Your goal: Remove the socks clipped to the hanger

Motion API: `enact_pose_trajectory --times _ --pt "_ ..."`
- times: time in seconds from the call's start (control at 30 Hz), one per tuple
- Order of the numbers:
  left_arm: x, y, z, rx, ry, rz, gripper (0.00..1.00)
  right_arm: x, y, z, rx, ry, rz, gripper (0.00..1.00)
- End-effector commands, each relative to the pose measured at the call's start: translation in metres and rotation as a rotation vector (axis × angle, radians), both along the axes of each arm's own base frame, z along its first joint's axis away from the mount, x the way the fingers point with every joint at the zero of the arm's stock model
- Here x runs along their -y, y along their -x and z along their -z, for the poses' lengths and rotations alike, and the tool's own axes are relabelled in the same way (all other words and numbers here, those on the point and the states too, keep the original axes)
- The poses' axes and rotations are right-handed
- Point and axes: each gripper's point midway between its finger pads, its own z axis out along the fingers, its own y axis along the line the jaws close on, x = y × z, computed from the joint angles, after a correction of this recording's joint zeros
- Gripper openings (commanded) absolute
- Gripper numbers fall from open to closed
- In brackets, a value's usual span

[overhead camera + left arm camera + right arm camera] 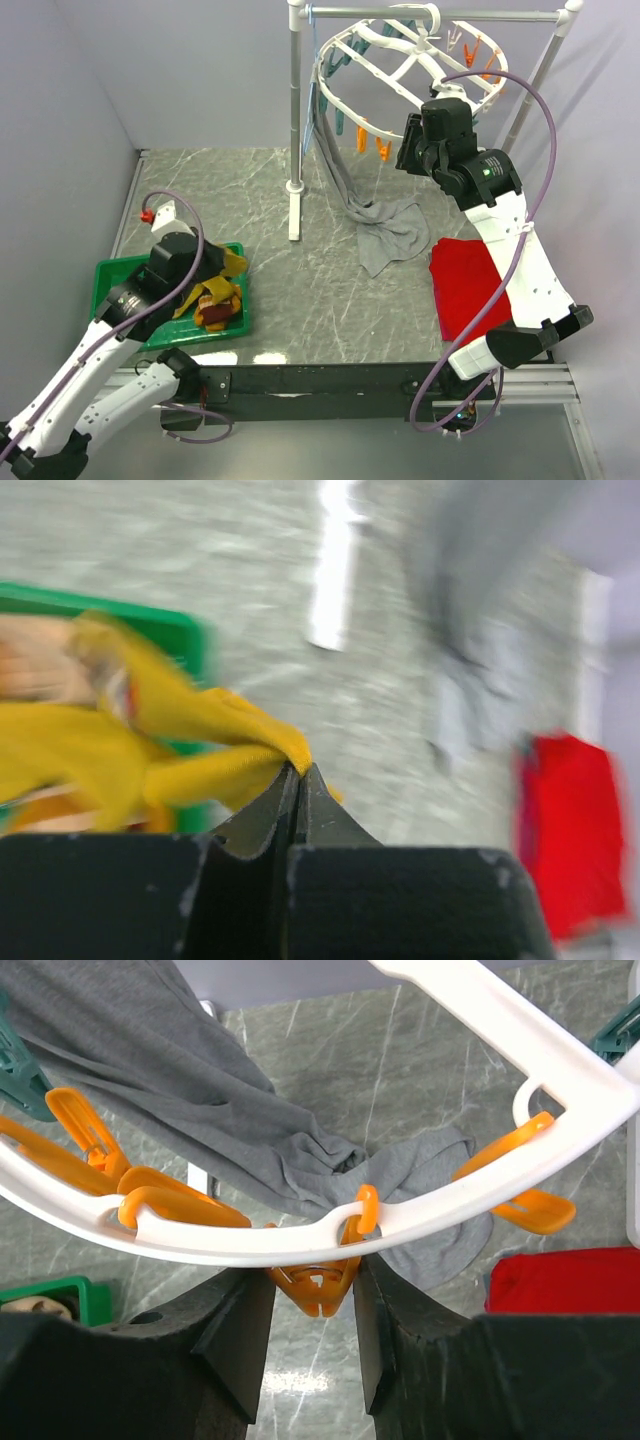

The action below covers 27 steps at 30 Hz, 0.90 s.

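The white round hanger [385, 45] hangs from the rack's top rail, with orange and teal clips on its rim [250, 1245]. My right gripper [410, 145] is raised to the near rim. In the right wrist view its gripper [312, 1272] is partly open, with an orange clip [320, 1290] between its fingers, and no sock shows on that clip. Several socks [215, 300] lie heaped in the green tray [115, 272]. My left gripper [228, 266] is over the tray's right side. In the left wrist view the gripper [300, 770] is shut on a mustard sock [200, 730].
A grey tank top [385, 230] hangs from the rail and trails onto the table. A red cloth [470, 285] lies at the right. The rack's upright pole [295, 120] and foot stand at centre back. Grey walls close in on the left and back.
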Motion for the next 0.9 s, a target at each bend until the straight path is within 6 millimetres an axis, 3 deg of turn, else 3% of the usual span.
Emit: enact_pose_trajectory --times 0.0,0.33,0.43,0.47,0.53,0.57,0.6,0.67,0.7,0.87 --pt "-0.059 0.007 0.031 -0.162 -0.188 -0.213 0.01 0.003 0.006 -0.016 0.046 -0.020 -0.017 0.43" --pt "-0.114 -0.005 0.047 -0.265 -0.184 -0.428 0.05 0.001 0.014 -0.012 0.026 -0.025 -0.039 0.54" --pt "-0.125 -0.005 0.052 -0.294 -0.142 -0.453 0.34 0.000 0.018 -0.010 0.021 -0.032 -0.052 0.59" --pt "-0.123 -0.004 0.055 -0.305 -0.123 -0.445 0.52 -0.001 0.019 -0.007 0.013 -0.035 -0.055 0.62" --pt "-0.125 -0.002 0.055 -0.298 -0.096 -0.462 0.69 -0.003 0.023 -0.004 0.005 -0.048 -0.066 0.70" --pt "-0.125 -0.001 0.054 -0.290 -0.087 -0.465 0.82 -0.004 0.024 -0.002 0.002 -0.054 -0.073 0.72" --pt "-0.125 0.000 0.052 -0.283 -0.072 -0.473 0.86 -0.004 0.027 -0.003 0.005 -0.060 -0.075 0.81" --pt "-0.125 0.001 0.044 -0.263 -0.051 -0.488 0.97 -0.003 0.030 -0.002 -0.001 -0.059 -0.078 0.83" --pt "-0.124 0.001 0.040 -0.254 -0.039 -0.490 0.99 -0.001 0.033 -0.004 0.004 -0.061 -0.077 0.99" --pt "-0.122 -0.006 0.014 -0.188 -0.019 -0.476 0.97 0.006 0.045 -0.005 -0.001 -0.051 -0.074 1.00"
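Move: The mustard sock already hangs from the left fingers, just off the green basket's right rim; the basket's middle is about 14 cm left of that hand, 3 cm back and 20 cm below. The sock pile lies some 5 cm left, 4 cm back, 19 cm down. An orange clip sits between the right fingertips, about 2 cm ahead and level; the next one is roughly 5 cm left of that hand and 2 cm ahead, also level. The mustard sock is carried leftward about 13 cm over the green basket by the left hand, which sinks some 6 cm, swings about 30 degrees counter-clockwise, tips downward, then opens wide and rises slightly. The right fingers spread fully around the orange clip and back off about 3 cm towards the base. ##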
